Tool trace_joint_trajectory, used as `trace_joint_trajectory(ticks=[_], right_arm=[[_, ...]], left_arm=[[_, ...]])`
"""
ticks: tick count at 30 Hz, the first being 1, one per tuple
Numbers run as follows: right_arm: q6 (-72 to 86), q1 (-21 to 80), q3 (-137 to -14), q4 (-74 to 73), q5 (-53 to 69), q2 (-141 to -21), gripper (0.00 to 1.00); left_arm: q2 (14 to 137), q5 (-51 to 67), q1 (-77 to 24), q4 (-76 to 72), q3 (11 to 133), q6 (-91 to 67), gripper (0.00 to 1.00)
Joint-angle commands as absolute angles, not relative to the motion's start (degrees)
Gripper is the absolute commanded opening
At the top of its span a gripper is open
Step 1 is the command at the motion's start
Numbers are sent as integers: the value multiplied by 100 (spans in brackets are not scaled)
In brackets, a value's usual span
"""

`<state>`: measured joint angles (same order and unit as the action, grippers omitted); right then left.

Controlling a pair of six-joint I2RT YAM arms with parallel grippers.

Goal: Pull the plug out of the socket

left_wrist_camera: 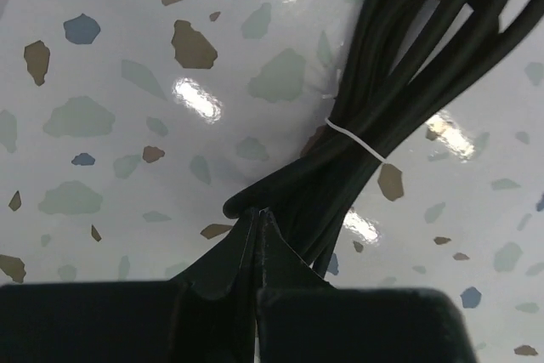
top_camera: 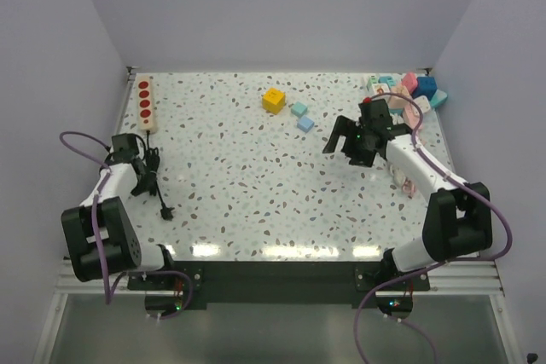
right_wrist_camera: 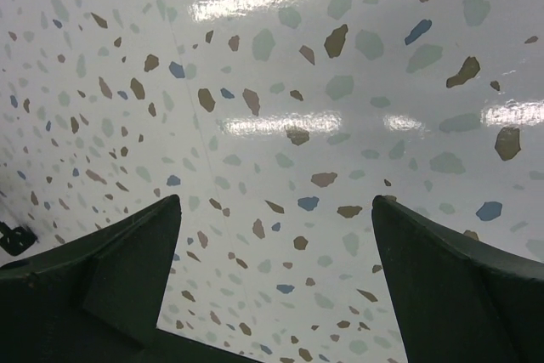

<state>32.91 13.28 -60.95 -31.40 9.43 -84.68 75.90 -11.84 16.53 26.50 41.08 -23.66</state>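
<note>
A beige power strip with red sockets point(top_camera: 147, 101) lies at the table's back left. Its black cable is tied in a bundle point(top_camera: 151, 162) with a white tie point(left_wrist_camera: 355, 138). The black plug point(top_camera: 167, 213) lies on the table near the front left, out of the socket. My left gripper point(left_wrist_camera: 257, 214) is shut, its tips touching the looped end of the cable bundle point(left_wrist_camera: 399, 82), and nothing shows between the fingers. My right gripper point(right_wrist_camera: 276, 201) hangs open over bare table at the right of centre point(top_camera: 341, 138).
A yellow cube point(top_camera: 273, 100) and two light blue blocks point(top_camera: 302, 116) sit at the back centre. A pile of coloured blocks point(top_camera: 414, 89) fills the back right corner. Walls close in the table on the left, back and right.
</note>
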Motion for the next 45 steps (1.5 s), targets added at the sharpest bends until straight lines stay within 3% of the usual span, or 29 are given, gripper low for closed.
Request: trace_joint_trajectory(ticks=[1, 13, 15, 19, 22, 30, 40, 44, 45], right_arm=[[3191, 1169, -6407, -3226, 782, -8438, 98], [3085, 880, -6389, -3418, 291, -8271, 98], [3181, 765, -6460, -3577, 1, -8253, 98], [3366, 292, -6854, -3691, -763, -8358, 98], [3393, 19, -7424, -3928, -1239, -8788, 98], [3077, -404, -8709, -4157, -1055, -10299, 97], [2865, -422, -9492, -4245, -774, -11724, 77], [2944, -413, -9309, -4272, -564, -11857, 60], [2944, -387, -9107, -4211, -441, -11822, 48]], left_arm=[[7918, -1302, 1863, 2663, 4184, -2470, 0], [6610, -2514, 1854, 3155, 4605, -2698, 0], [6355, -2129, 1854, 3138, 4895, -2471, 0], [6257, 283, 1793, 2953, 5203, -2136, 0], [6468, 1279, 1444, 2997, 5274, -2048, 0], [6653, 1406, 343, 2760, 4501, -2258, 0], [6714, 1591, 167, 2584, 4201, -2276, 0], [6803, 1617, 167, 2558, 4192, -2250, 0], [6811, 1617, 167, 2540, 4201, -2250, 0]])
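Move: The white cord bundle lies about 13 cm ahead of the open right hand, 17 cm to its right and 10 cm below. A looser white coil lies about 7 cm nearer the base than that bundle and 3 cm farther right; a white box stands some 12 cm beyond it and 2 cm to its left. From the left hand the bundle is roughly 20 cm ahead, 74 cm right and slightly lower, while the black cord bundle lies 5 cm ahead, 4 cm right and 3 cm below. Onto the white cord bundle comes the right hand: it swings about 17 cm right, then forward some 12 cm, and sinks to bring its fingers astride the bundle, turning clockwise and closing to about half. The left hand, fingers still shut, dips a little, drawing slightly back and left, rises clear of the black cord bundle, then travels right and sinks partway over bare table. ##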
